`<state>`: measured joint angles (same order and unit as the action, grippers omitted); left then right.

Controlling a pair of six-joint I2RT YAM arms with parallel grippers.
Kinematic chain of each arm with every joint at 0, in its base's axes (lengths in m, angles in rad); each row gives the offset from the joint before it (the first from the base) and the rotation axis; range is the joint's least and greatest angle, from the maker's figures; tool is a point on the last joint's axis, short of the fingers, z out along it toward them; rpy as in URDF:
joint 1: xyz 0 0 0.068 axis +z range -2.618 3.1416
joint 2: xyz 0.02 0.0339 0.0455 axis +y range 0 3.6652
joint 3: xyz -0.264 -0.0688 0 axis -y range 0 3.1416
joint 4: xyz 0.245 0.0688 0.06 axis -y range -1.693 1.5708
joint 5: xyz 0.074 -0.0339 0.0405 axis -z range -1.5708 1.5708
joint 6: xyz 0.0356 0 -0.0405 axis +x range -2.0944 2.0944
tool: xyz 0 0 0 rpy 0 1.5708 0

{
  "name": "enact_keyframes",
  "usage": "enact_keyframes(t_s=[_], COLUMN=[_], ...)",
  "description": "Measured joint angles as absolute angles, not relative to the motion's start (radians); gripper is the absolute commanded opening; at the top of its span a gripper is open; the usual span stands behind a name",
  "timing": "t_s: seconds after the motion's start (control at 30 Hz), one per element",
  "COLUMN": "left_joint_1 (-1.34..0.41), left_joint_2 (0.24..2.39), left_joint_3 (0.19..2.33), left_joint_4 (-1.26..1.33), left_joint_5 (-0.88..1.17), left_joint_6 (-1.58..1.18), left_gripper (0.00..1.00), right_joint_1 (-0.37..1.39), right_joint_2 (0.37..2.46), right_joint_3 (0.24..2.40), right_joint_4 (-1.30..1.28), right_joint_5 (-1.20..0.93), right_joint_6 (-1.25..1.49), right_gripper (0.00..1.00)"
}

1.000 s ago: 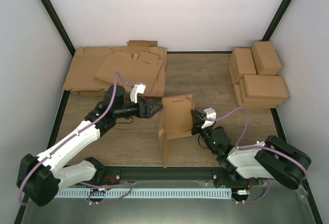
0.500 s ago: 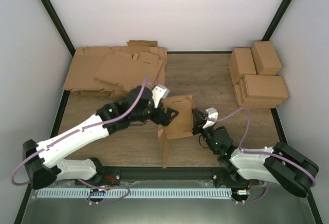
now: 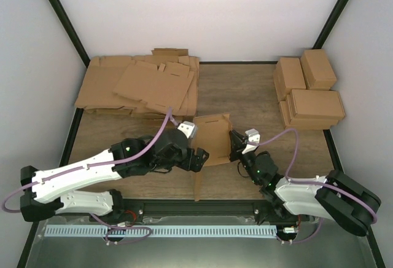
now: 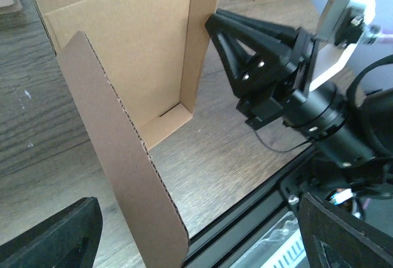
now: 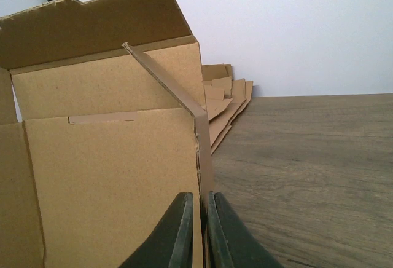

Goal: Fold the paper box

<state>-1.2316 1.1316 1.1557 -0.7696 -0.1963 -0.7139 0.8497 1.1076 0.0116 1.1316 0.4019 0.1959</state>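
Note:
The paper box (image 3: 213, 137) stands half-formed on the table, its brown tray open toward the arms. My right gripper (image 3: 233, 147) is shut on the tray's right side wall (image 5: 203, 151); in the right wrist view the gripper (image 5: 201, 231) has both dark fingers pressed against the cardboard edge. My left gripper (image 3: 198, 157) sits at the box's near-left corner and is open wide. In the left wrist view the box's long upright flap (image 4: 126, 157) rises between the spread jaws of that gripper (image 4: 196, 243), unclamped. The right gripper (image 4: 216, 25) shows there on the far side of the tray (image 4: 132, 59).
A heap of flat cardboard sheets (image 3: 141, 85) lies at the back left and shows behind the box (image 5: 224, 99). Folded boxes (image 3: 310, 91) are stacked at the back right. A black rail (image 3: 196, 207) runs along the near table edge, close below the flap.
My left arm has swung right to the box and then pulled back toward the near edge beside the flap. The right gripper keeps its hold on the wall.

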Motion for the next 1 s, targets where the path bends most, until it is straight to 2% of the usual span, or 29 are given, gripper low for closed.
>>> enact_keyframes(t_s=[0.27, 0.4, 0.43, 0.6, 0.73, 0.9, 1.0], left_joint_1=[-1.234, -1.234, -1.234, -1.243, -1.259, -1.265, -1.267], left_joint_2=[1.159, 1.168, 1.171, 1.173, 1.165, 1.113, 1.06], left_joint_3=[1.144, 1.142, 1.142, 1.128, 1.092, 1.025, 0.983], left_joint_4=[-0.799, -0.809, -0.813, -0.812, -0.81, -0.79, -0.763], left_joint_5=[-0.197, -0.197, -0.197, -0.195, -0.245, -0.339, -0.395], left_joint_6=[-0.735, -0.731, -0.722, -0.676, -0.636, -0.603, -0.591], left_gripper=[0.56, 0.39, 0.37, 0.26, 0.24, 0.22, 0.16], right_joint_1=[0.85, 0.851, 0.851, 0.852, 0.853, 0.853, 0.854], right_joint_2=[1.082, 1.035, 1.016, 0.873, 0.723, 0.546, 0.454], right_joint_3=[0.012, 0.012, 0.012, 0.012, 0.014, 0.078, 0.164], right_joint_4=[1.121, 1.085, 1.069, 0.945, 0.779, 0.44, 0.236], right_joint_5=[0.393, 0.389, 0.387, 0.368, 0.349, 0.339, 0.34], right_joint_6=[0.196, 0.197, 0.197, 0.207, 0.23, 0.282, 0.33], right_gripper=[0.09, 0.14, 0.15, 0.28, 0.41, 0.69, 0.76])
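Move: The box's left flap runs edge-up between the left hand's wide-open fingers, its middle about 2 cm ahead, 1 cm to the right and 6 cm below. From that hand, the box's big upright panel is about 6 cm ahead, 5 cm right and 10 cm lower. The right hand still holds the box's right wall, whose middle is about 1 cm ahead and 3 cm below; the big panel lies some 7 cm to its left and 2 cm ahead. The left hand sinks about 4 cm over the box's left flap while its fingers close from wide open to nearly shut around it, then goes about 4 cm left and a little forward, away from the big panel, tilting some 15 degrees. The right hand, at first holding the right wall almost still, then rises and draws back a few centimetres, spreading its fingers wide to let the wall go. ##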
